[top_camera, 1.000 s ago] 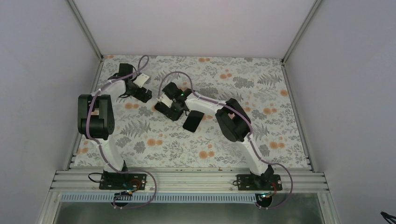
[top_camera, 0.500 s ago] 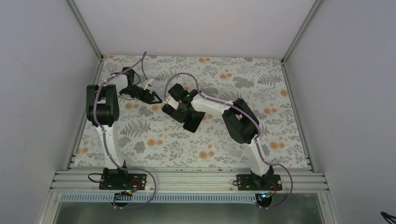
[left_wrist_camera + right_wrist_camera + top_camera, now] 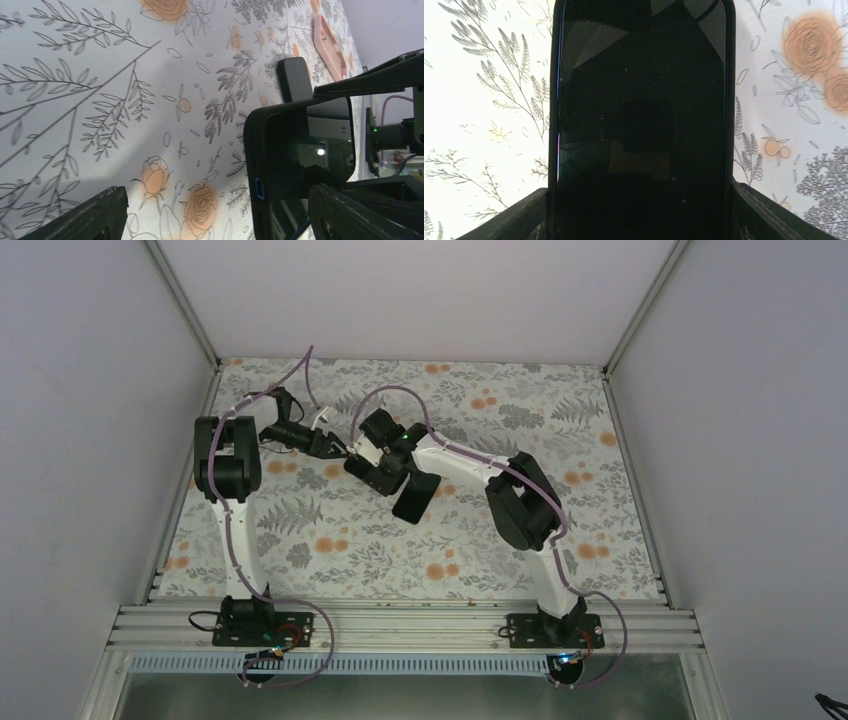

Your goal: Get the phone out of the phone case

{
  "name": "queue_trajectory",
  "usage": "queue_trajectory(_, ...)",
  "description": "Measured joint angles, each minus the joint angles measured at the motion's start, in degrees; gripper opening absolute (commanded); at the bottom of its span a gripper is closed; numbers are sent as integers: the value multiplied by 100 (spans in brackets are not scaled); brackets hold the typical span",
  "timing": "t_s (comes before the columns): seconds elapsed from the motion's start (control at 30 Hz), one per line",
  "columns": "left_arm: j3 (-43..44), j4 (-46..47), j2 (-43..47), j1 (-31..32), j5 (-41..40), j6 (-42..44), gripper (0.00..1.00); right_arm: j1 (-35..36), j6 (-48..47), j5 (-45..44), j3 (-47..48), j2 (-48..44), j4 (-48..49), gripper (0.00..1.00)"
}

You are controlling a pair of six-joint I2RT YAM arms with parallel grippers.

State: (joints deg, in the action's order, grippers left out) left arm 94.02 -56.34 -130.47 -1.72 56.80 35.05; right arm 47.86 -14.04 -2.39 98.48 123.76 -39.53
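Observation:
The phone [image 3: 641, 115], dark-screened and sitting in its black phone case [image 3: 730, 100], fills the right wrist view. My right gripper [image 3: 639, 200] is shut on the case's two long edges and holds it above the table [image 3: 372, 462]. In the left wrist view the cased phone [image 3: 300, 160] stands on edge, a blue side button showing. My left gripper [image 3: 217, 200] is open around its end. One finger [image 3: 360, 215] lies against the screen side and the other finger [image 3: 85, 220] stays far off. From above, the left gripper [image 3: 335, 447] meets the phone from the left.
A flat black slab [image 3: 415, 497] lies on the flowered cloth just right of the grippers, also seen as the slab [image 3: 295, 75] behind the phone. A pink case-like piece [image 3: 329, 42] lies farther back. White walls enclose the table [image 3: 560, 420].
The left arm has swung its gripper rightward from the back left to the phone's end, jaws narrowing slightly. The right gripper has shifted a little up and right with the phone.

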Motion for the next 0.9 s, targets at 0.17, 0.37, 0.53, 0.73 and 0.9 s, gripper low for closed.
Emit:
queue_trajectory(0.17,197,-398,-208,22,295,223,86,2,0,17,103,-118,-42,51)
queue_trajectory(0.37,417,-804,-396,111,570,407,75,2,0,28,225,-127,-101,51)
queue_trajectory(0.53,542,-1119,-415,229,807,568,56,2,-4,37,343,-127,-140,51)
queue_trajectory(0.73,684,-1580,-417,286,1038,848,35,2,-50,37,439,-122,-120,51)
queue_trajectory(0.9,774,-2026,-415,258,1314,970,11,2,-114,26,459,-111,-155,52)
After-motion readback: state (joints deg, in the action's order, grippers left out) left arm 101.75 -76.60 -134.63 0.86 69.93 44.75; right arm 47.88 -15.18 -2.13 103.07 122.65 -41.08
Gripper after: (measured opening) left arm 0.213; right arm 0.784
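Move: The right hand already holds the black cased phone off the table, its middle roughly 2 cm left of that hand and 1 cm below it. From the open left hand the cased phone's middle lies about 10 cm right and 5 cm back, nearly level; the loose phone lies some 20 cm right, 12 cm back and 4 cm below the left hand. Right lifts the cased phone about 4 cm; left moves right, then up some 4 cm, closing at its end. ##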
